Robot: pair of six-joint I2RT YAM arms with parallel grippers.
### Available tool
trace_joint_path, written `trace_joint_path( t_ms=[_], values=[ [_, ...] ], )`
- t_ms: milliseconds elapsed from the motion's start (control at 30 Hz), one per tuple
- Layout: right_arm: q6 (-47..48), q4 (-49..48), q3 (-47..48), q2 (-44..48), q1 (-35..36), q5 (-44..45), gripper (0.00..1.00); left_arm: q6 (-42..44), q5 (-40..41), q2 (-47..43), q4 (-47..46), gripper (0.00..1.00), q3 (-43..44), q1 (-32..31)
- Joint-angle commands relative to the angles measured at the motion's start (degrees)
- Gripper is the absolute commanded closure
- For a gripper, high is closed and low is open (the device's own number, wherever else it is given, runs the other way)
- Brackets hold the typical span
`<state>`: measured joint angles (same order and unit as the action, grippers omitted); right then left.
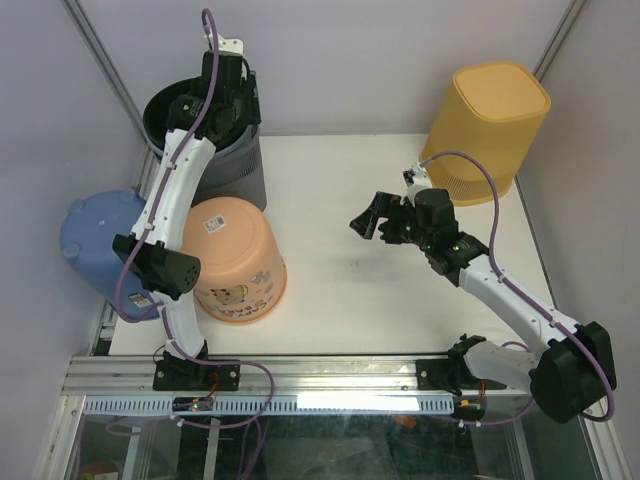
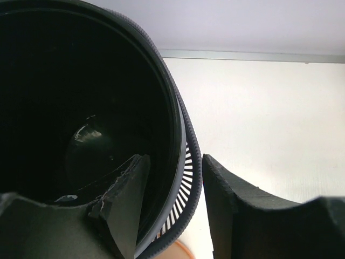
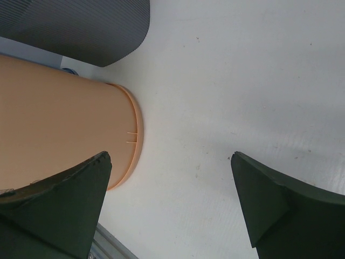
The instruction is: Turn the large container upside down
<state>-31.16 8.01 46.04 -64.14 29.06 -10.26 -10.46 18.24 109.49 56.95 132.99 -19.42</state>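
The large container (image 1: 228,168), a dark grey round bin with a slatted upper wall, stands upright at the table's back left, mouth up. My left gripper (image 1: 222,105) reaches down over its near-right rim. In the left wrist view the rim (image 2: 186,135) runs between the fingers of the left gripper (image 2: 175,157): one finger is inside the dark bowl, the other outside, with a thin strip of table showing between the outer finger and the rim. My right gripper (image 1: 368,222) hovers open over mid-table, and nothing sits in the right gripper (image 3: 170,155) as its wrist view shows it.
An orange bucket (image 1: 235,255) stands upside down in front of the grey bin, its rim (image 3: 137,135) near my right gripper's left finger. A blue bucket (image 1: 100,235) stands at the left edge. A yellow basket (image 1: 485,130) stands upside down at the back right.
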Motion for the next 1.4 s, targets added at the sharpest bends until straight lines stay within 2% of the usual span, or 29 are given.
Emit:
trace_joint_path(
  t_ms=[0,100,367,700,1167,1367],
  values=[
    [-0.1,-0.6,0.3,2.2,-0.1,1.5,0.03,2.0,-0.9,-0.3,-2.6,0.56,-0.1,0.6],
    [0.0,-0.3,0.0,2.4,-0.1,1.8,0.03,2.1,-1.2,0.1,-2.6,0.60,-0.7,0.6],
    [0.8,0.4,1.3,1.9,-0.1,2.0,0.03,2.6,-2.4,0.5,-2.6,0.65,-1.5,0.8],
    [0.3,1.7,0.8,2.9,-0.1,2.5,0.03,3.4,-4.5,-1.1,-3.5,1.00,2.3,1.0],
    [-2.0,0.8,0.1,3.1,-0.1,1.7,0.03,9.5,-2.1,-14.8,-16.8,1.00,8.6,0.6],
    [-3.3,-0.5,-0.5,2.8,-0.1,1.3,0.04,10.2,-4.3,-21.3,-22.1,1.00,7.8,-0.3]
  ],
)
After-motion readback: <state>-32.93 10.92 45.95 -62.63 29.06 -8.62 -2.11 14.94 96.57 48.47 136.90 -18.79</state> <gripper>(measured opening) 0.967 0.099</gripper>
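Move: The left gripper already straddles the near-right rim of the black container, fingers half open. The container's middle lies about 10 cm to its left, 4 cm ahead and 14 cm below. The gray container sits around it, some 4 cm lower. The peach container stands about 22 cm back of the hand, roughly in line and 21 cm below; the blue one is 20 cm back and 25 cm to its left. From the right hand, the black container is about 37 cm left, 20 cm ahead, about level. Ease the left gripper down about 2 cm over the black container's rim, one finger inside and one outside, and close to pinch that wall. Then pull up out of the gray container, slowly at first and then fast, some 16 cm above the start, drawing back about 5 cm late in the lift while the fingers tip upward about 25 degrees. ##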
